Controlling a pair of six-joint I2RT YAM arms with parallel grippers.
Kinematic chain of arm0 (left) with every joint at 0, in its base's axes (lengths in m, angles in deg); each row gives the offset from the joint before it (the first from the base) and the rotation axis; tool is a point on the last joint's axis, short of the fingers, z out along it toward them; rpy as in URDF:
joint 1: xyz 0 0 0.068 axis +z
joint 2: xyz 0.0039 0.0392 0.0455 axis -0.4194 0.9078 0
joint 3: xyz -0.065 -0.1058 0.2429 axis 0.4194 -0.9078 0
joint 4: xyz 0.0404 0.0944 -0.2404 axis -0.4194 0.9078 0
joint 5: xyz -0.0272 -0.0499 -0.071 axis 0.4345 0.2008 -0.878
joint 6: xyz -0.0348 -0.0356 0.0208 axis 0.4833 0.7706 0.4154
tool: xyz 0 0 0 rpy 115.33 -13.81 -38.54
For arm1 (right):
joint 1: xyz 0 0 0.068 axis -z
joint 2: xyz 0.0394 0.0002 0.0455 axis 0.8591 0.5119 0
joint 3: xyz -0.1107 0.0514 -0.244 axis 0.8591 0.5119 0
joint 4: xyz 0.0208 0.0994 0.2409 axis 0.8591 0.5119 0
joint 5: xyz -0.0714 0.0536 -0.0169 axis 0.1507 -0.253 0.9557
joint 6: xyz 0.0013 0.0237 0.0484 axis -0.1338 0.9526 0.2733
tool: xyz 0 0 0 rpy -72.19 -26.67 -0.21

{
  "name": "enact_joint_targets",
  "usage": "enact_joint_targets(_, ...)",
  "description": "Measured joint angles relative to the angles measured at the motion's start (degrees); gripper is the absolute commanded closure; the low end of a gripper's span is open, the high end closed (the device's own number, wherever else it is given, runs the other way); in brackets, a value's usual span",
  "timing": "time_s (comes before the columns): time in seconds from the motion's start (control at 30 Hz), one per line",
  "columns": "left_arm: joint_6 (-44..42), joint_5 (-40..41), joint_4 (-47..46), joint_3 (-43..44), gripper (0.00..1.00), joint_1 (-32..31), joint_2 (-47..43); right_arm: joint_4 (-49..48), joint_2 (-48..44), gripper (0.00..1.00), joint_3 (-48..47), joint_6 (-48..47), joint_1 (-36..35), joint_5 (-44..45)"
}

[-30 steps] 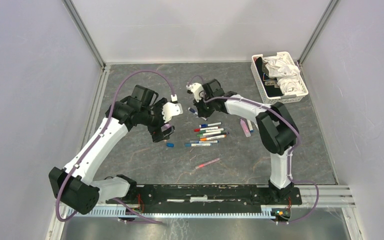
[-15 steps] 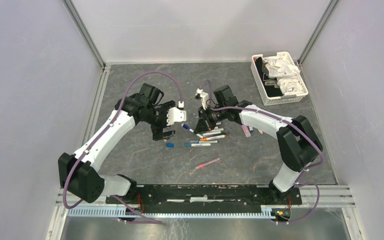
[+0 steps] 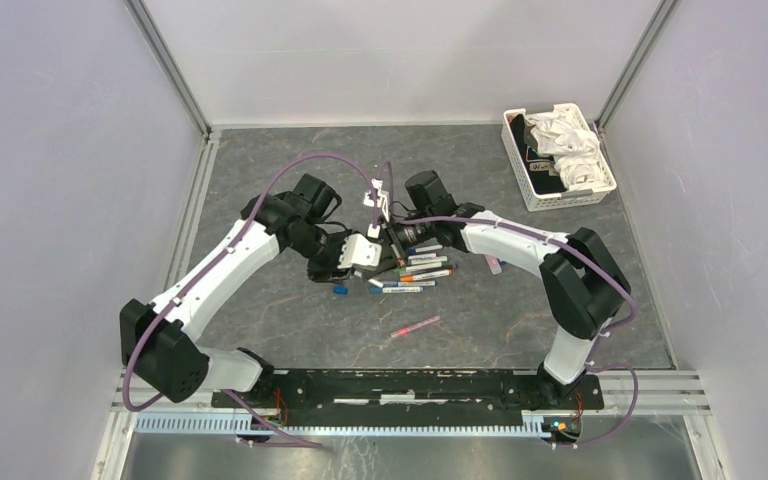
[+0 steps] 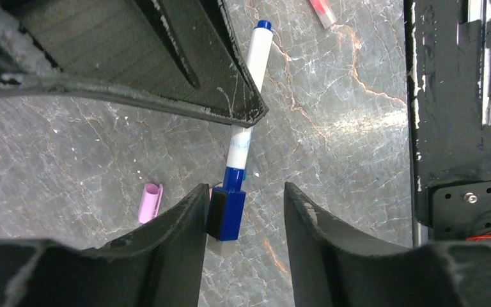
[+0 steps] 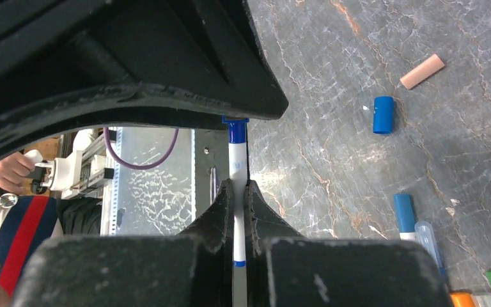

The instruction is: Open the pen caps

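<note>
My right gripper is shut on the white barrel of a blue pen and holds it above the table. The pen's blue cap sits between my left gripper's fingers. It touches the left finger, while a gap separates it from the right finger, so these jaws stand open. In the top view the left gripper and right gripper meet tip to tip at mid-table. Loose pen caps lie below: a pink one, a blue one and a peach one.
A row of capped pens lies just right of the grippers, a pink pen nearer the arm bases and a loose blue cap to the left. A white basket with crumpled cloth stands at the back right corner.
Both arms have swung inward and met at mid-table. The right gripper carried the pen left and up. The left gripper's jaws narrowed round the blue cap.
</note>
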Motion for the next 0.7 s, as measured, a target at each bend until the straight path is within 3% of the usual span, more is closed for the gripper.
enact_joint_targets(0.2,-0.68,0.63,0.48,0.57,0.86,-1.05,-0.07,0.33,0.76,1.00,-0.83,0.79,-0.09,-2.16)
enact_joint_targets(0.23,-0.68,0.74,0.68,0.57,0.95,-1.18,-0.13,0.26,0.92,0.92,-0.92,0.87,-0.07,-2.38)
enact_joint_targets(0.27,-0.72,0.98,0.68,0.57,0.97,-1.29,-0.17,0.11,1.11,0.85,-0.96,1.20,-0.07,-2.71)
enact_joint_targets(0.33,-0.70,1.44,0.66,0.57,0.98,-1.57,-0.26,-0.28,1.38,0.73,-0.96,2.01,-0.11,-3.10)
enact_joint_targets(0.4,-0.68,1.53,0.63,0.57,0.98,-1.95,-0.31,-1.70,1.57,0.69,-0.96,3.19,-0.24,-3.08)
enact_joint_targets(0.7,-0.59,1.97,0.22,0.57,0.98,-2.67,-1.33,-5.31,2.45,0.74,-1.03,5.62,-1.09,-3.26)
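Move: The blue pen's cap is already between the left hand's open fingers, about 1 cm forward of their middle and level with them. A loose blue cap lies on the table 1 cm ahead, 4 cm left and 14 cm below, and a salmon cap about 4 cm ahead and 6 cm left. The right hand still pinches the barrel, the pen's cap some 4 cm to its left, about level in fore-aft and height. Almost in place, the left hand shuts its fingers on the pen's cap and then keeps its pinch, easing up, back and right by about 1 cm in all. After that, the right fingers, which were pinching the barrel, open about a quarter of their range, and the right hand creeps some 1.5 cm left along the pen towards the left hand. ##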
